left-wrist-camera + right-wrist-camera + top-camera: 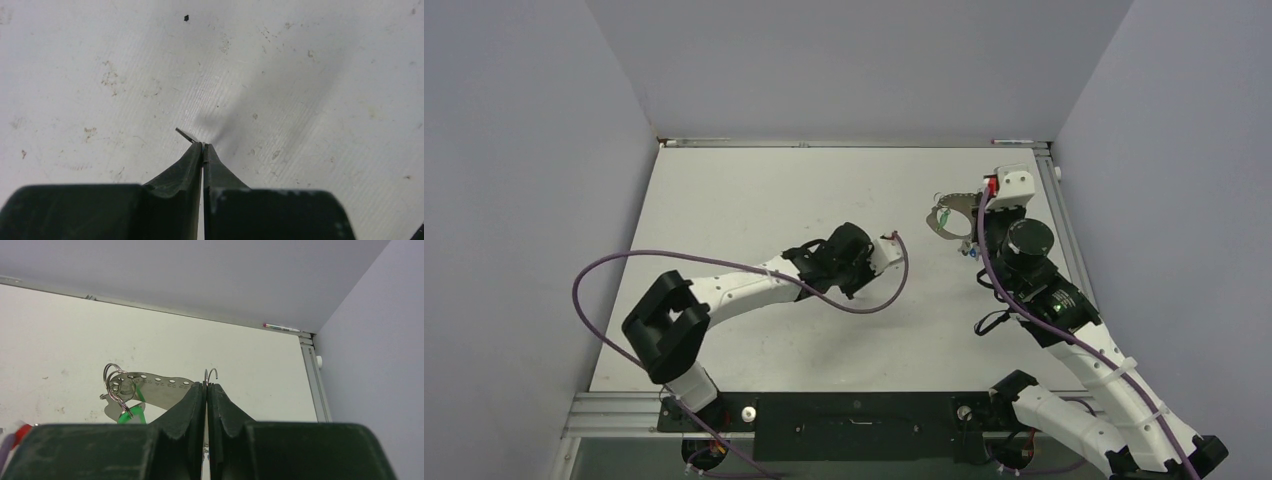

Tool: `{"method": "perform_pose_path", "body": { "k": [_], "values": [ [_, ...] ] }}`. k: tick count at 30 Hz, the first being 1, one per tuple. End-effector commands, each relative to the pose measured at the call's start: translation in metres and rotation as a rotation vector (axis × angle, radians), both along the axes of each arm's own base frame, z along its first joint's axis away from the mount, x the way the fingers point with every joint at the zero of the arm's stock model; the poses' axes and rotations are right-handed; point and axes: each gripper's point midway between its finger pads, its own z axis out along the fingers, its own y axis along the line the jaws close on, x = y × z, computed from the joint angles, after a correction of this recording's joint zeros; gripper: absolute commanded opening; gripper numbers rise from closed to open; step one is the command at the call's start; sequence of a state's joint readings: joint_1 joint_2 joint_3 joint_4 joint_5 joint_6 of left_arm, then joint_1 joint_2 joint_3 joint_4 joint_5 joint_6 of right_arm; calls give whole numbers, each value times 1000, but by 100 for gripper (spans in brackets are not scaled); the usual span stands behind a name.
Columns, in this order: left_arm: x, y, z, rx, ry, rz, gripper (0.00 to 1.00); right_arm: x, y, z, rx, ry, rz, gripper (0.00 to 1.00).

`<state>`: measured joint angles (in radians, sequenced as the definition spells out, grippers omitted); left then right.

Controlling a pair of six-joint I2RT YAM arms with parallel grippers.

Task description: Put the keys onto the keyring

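Observation:
My right gripper is shut on the keyring, a thin grey wire whose hooked end sticks up between the fingertips. It is held above the table's right side. On the wire loop hang a silver metal plate with holes, small split rings and a green-headed key. My left gripper is shut at the table's middle, low over the surface. A thin flat silver piece, like a key's blade tip, pokes out of its fingertips. Its head is hidden.
A pen lies along the back wall's rail at the right. The metal side rail runs close on the right of the right gripper. A purple cable loops beside the left wrist. The white table is scuffed.

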<state>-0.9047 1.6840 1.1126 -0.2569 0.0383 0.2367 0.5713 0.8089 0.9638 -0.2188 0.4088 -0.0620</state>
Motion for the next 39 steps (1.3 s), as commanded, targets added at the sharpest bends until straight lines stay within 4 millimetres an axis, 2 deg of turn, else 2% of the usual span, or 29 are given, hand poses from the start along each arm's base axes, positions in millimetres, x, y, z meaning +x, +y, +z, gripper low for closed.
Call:
{"method": "perform_pose_path", "body": {
  "k": [1,9,12,13,15,16,19,21,26,28,30,35,39],
  "values": [
    [-3,0,60,-155,-87,52,0,1,17,17,32,-64,79,5],
    [-38,29,112,-201,-189,-58,0,-4,50,11,16,-69,235,5],
    [-49,39,128,-259,-281,-128,0,-7,65,8,10,-68,295,5],
    [-51,41,139,-301,-342,-156,0,-8,70,6,10,-67,313,5],
    [-65,46,144,-346,-430,-259,0,-10,79,1,8,-59,354,5],
    [-74,51,136,-348,-477,-319,0,-11,84,0,4,-56,371,5],
    [-94,62,152,-418,-676,-447,0,-14,97,-9,-4,-35,428,5],
    [-104,68,159,-452,-747,-496,0,-19,106,-16,-13,-23,465,5],
    [-128,75,167,-550,-718,-563,0,-31,125,-29,-38,-6,563,5],
    [-128,75,164,-572,-703,-554,0,-35,129,-33,-45,-2,587,5],
    [-119,75,157,-550,-701,-517,0,-34,127,-38,-46,8,563,5],
    [-85,65,132,-471,-639,-393,0,-17,103,-45,-49,37,382,5],
    [-51,55,107,-347,-591,-306,0,-15,94,-53,-61,46,331,5]
  ]
}}
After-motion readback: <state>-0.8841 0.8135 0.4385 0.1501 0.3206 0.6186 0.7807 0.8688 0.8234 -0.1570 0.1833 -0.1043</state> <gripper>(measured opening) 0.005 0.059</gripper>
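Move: From the left hand, the keyring is some 10 cm to the right, 3 cm ahead and well above, about 23 cm. The right fingers already hold it, its middle about 6 cm to their left and 3 cm lower. The green tag is about 7 cm left of the right fingers and 4 cm below them; the blue-tagged keys hang 3 cm left, 2 cm back and 8 cm below. The left fingertips are some 15 cm left of the right hand, 3 cm back and 25 cm lower. Still pinching the keyring, the right hand carries it about 12 cm left, sinking 7 cm and drawing slightly back while turning counter-clockwise some 30 degrees, then eases a little back right. The shut left hand rises roughly 15 cm and draws back-left, its fingers swinging up to point nearly level to the right, then dips some 5 cm, edging forward and right; it ends nearer the keyring without touching it. ##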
